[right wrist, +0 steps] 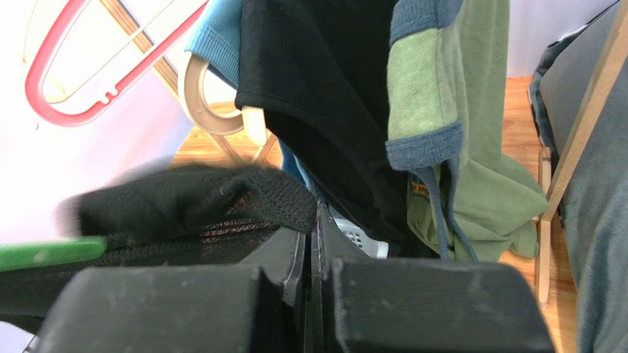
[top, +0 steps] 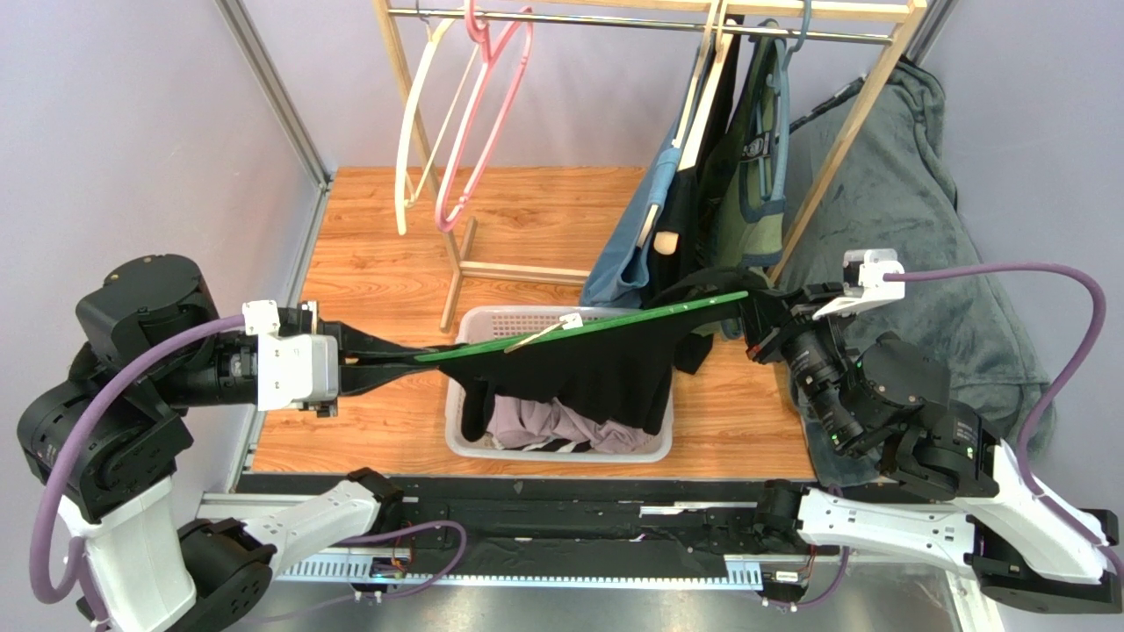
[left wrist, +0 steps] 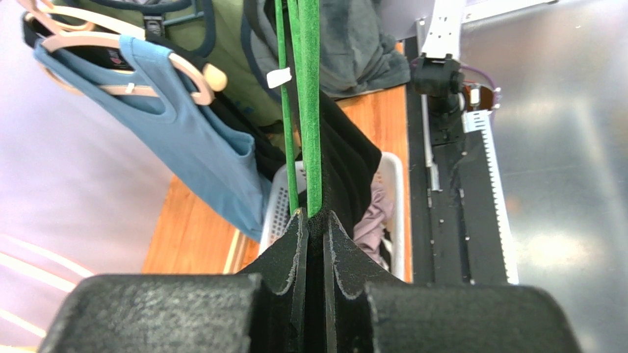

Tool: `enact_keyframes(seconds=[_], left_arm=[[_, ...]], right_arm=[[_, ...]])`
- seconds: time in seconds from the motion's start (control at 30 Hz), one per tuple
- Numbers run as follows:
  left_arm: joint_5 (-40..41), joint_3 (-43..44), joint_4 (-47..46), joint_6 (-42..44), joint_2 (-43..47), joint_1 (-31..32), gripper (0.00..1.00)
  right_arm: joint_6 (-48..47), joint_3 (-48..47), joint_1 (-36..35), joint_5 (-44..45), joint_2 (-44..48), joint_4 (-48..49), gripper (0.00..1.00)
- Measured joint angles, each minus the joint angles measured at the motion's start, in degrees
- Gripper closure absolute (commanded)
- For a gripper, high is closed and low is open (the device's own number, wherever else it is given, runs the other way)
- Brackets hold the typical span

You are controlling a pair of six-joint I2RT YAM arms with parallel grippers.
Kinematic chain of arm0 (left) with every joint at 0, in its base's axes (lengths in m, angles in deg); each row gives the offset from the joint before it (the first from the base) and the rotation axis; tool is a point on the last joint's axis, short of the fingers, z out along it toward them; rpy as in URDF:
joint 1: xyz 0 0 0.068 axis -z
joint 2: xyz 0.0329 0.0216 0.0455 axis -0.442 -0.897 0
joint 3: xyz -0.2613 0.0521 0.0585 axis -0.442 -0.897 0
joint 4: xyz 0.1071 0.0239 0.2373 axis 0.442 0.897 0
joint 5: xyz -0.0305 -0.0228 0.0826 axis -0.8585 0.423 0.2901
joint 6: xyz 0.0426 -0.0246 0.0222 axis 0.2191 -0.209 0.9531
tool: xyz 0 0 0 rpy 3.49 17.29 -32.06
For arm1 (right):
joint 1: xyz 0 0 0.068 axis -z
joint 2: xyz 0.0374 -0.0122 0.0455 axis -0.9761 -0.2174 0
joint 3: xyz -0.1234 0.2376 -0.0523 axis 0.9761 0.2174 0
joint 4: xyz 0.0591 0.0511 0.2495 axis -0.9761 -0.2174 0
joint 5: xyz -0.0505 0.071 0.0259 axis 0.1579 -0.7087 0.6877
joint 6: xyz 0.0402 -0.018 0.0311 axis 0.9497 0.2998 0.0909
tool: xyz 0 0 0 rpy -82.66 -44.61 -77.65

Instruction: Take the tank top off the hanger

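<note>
A green hanger (top: pixel 594 325) lies almost level above the basket, stretched between my two grippers. The black tank top (top: pixel 594 375) drapes from it and sags toward the basket. My left gripper (top: pixel 354 369) is shut on the tank top's stretched left end. In the left wrist view, black cloth fills the thin gap between its jaws (left wrist: pixel 315 217), and the hanger (left wrist: pixel 313 110) runs straight away from them. My right gripper (top: pixel 755 320) is shut at the hanger's right end. There a ribbed black edge of the tank top (right wrist: pixel 184 202) is pinched at its fingertips (right wrist: pixel 313 213), with the hanger's tip (right wrist: pixel 44 252) to the left.
A white laundry basket (top: pixel 561 453) with pale clothes stands under the hanger. Behind it a wooden rack (top: pixel 844 145) carries a blue top (top: pixel 633 250), a green garment (top: pixel 746 198) and empty pink and cream hangers (top: pixel 475 119). A grey blanket (top: pixel 924 237) lies at right.
</note>
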Motion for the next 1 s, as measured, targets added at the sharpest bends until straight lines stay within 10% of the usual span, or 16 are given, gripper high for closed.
enact_keyframes(seconds=[0.27, 0.37, 0.53, 1.0], left_arm=[[-1.9, -3.5, -0.5, -3.4, 0.4, -0.1, 1.00], [-1.8, -8.1, -3.7, -5.8, 1.5, -0.1, 1.00], [2.0, -12.9, -9.0, -10.1, 2.1, -0.1, 1.00], [13.7, -11.1, -21.2, -15.9, -4.9, 0.4, 1.00]], right_arm=[[1.6, 1.0, -0.1, -0.2, -0.5, -2.7, 0.97], [0.9, 2.1, 0.2, -1.2, -1.1, -4.5, 0.57], [-2.1, 3.9, 2.1, -1.9, -1.3, -8.7, 0.27], [-8.0, 1.4, 2.6, -11.6, 5.8, -11.0, 0.21]])
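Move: The left hand holds the green hanger's near end with the black tank top; the hanger's right tip lies some 34 cm to its right and 6 cm farther out, about level in height. The pink hanger hangs about 22 cm ahead and 4 cm right. The right hand pinches the black shoulder, that tip roughly 4 cm to its left; the basket is 22 cm left, 3 cm back and 30 cm below, the olive tank top 20 cm ahead, 4 cm right. The right fingers, still pinching the black shoulder, draw it down about 5 cm below the hanger's right tip, open wide on the way and let go, then ease back and up a little. The left hand keeps its grip on hanger and cloth, dips some 3 cm, then swings forward about 10 cm and somewhat right, towards the pink hanger, rising again and turning some 15 degrees counter-clockwise. ##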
